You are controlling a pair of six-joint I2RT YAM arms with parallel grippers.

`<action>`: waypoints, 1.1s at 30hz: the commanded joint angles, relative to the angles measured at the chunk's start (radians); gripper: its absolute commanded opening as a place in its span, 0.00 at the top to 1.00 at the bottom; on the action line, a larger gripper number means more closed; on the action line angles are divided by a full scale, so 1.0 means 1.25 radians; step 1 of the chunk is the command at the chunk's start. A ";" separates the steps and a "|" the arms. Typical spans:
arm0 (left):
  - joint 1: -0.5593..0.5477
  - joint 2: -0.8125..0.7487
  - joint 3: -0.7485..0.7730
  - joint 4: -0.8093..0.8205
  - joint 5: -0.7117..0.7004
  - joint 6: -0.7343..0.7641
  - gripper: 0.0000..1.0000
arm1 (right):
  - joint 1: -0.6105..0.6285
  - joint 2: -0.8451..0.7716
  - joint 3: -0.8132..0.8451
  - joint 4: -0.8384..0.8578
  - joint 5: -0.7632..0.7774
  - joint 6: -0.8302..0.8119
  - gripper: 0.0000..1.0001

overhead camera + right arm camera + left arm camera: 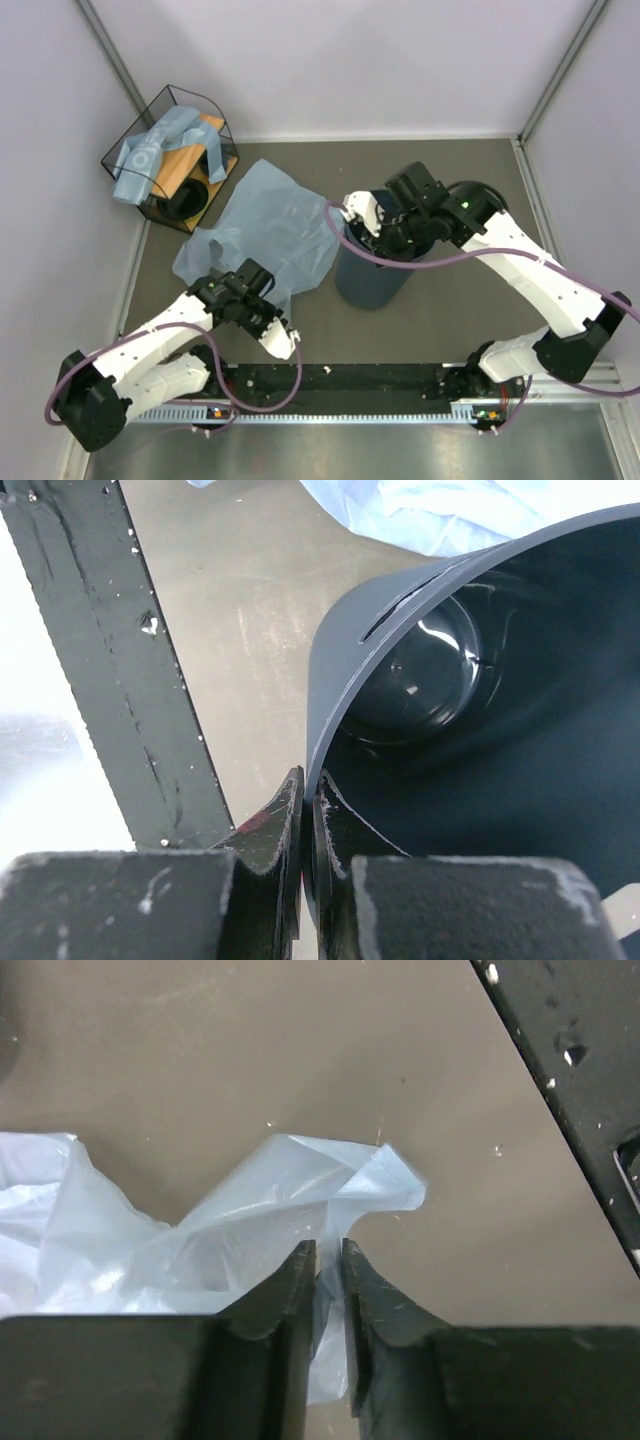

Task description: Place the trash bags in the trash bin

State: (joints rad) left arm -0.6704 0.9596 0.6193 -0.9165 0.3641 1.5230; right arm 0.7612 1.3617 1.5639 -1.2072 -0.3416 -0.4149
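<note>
A translucent light-blue trash bag lies spread on the table, left of the trash bin. My left gripper sits at the bag's near corner. In the left wrist view its jaws are pressed together on a fold of the bag's film. The dark blue-grey bin stands upright, and my right gripper is at its rim. Seen from the right wrist, that gripper is shut on the bin's wall, one finger inside and one outside. The bin's inside looks empty.
A black wire basket with a wooden base stands at the back left, holding more light-blue bundles. A black rail runs along the near edge between the arm bases. Grey walls close in the left, back and right sides.
</note>
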 commanded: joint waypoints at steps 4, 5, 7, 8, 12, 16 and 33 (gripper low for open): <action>-0.006 -0.041 0.066 -0.069 -0.041 -0.103 1.00 | 0.046 0.038 0.034 0.088 -0.011 -0.025 1.00; 0.004 -0.046 0.095 -0.084 -0.020 -0.128 1.00 | 0.048 0.041 0.036 0.090 -0.014 -0.024 1.00; 0.034 -0.056 0.194 -0.146 0.097 -0.185 1.00 | 0.049 0.041 0.034 0.093 -0.029 -0.018 1.00; 0.067 -0.060 0.223 -0.160 0.139 -0.203 1.00 | 0.050 0.037 0.028 0.094 -0.035 -0.015 1.00; 0.155 -0.078 0.367 -0.141 0.297 -0.343 1.00 | 0.050 -0.009 -0.007 0.125 -0.107 0.001 1.00; 0.221 -0.063 0.453 -0.105 0.390 -0.428 1.00 | 0.050 -0.056 -0.041 0.212 -0.160 0.015 1.00; 0.422 -0.035 0.473 0.252 0.371 -0.858 1.00 | 0.098 -0.093 -0.020 0.209 0.152 -0.085 1.00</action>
State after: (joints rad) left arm -0.1608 0.9398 1.2423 -0.7429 0.8299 0.5766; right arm 0.8745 1.3121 1.4792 -0.9676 -0.2756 -0.4442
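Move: The trash bag's near corner lies right between the left fingertips, about 1 cm below their midpoint. From this hand the middle of the spread bag is some 14 cm ahead, 4 cm to the left and 3 cm below; the bin's middle is about 16 cm to the right, 8 cm ahead and 8 cm up. The right fingers already grip the bin's rim. From them the bag's middle is about 17 cm left, 10 cm ahead and 21 cm down, the bin's middle 6 cm ahead, 1 cm left and 13 cm down. The left fingers finish closing on the bag's near corner and pinch it, then haul it up some 27 cm, edging forward about 9 cm while the fingertips swing up from pointing down towards the right and forward, roughly 50 degrees or more. The right hand keeps its grip on the bin's rim and shifts it about 4 cm left towards the bag, rocking it slightly. ##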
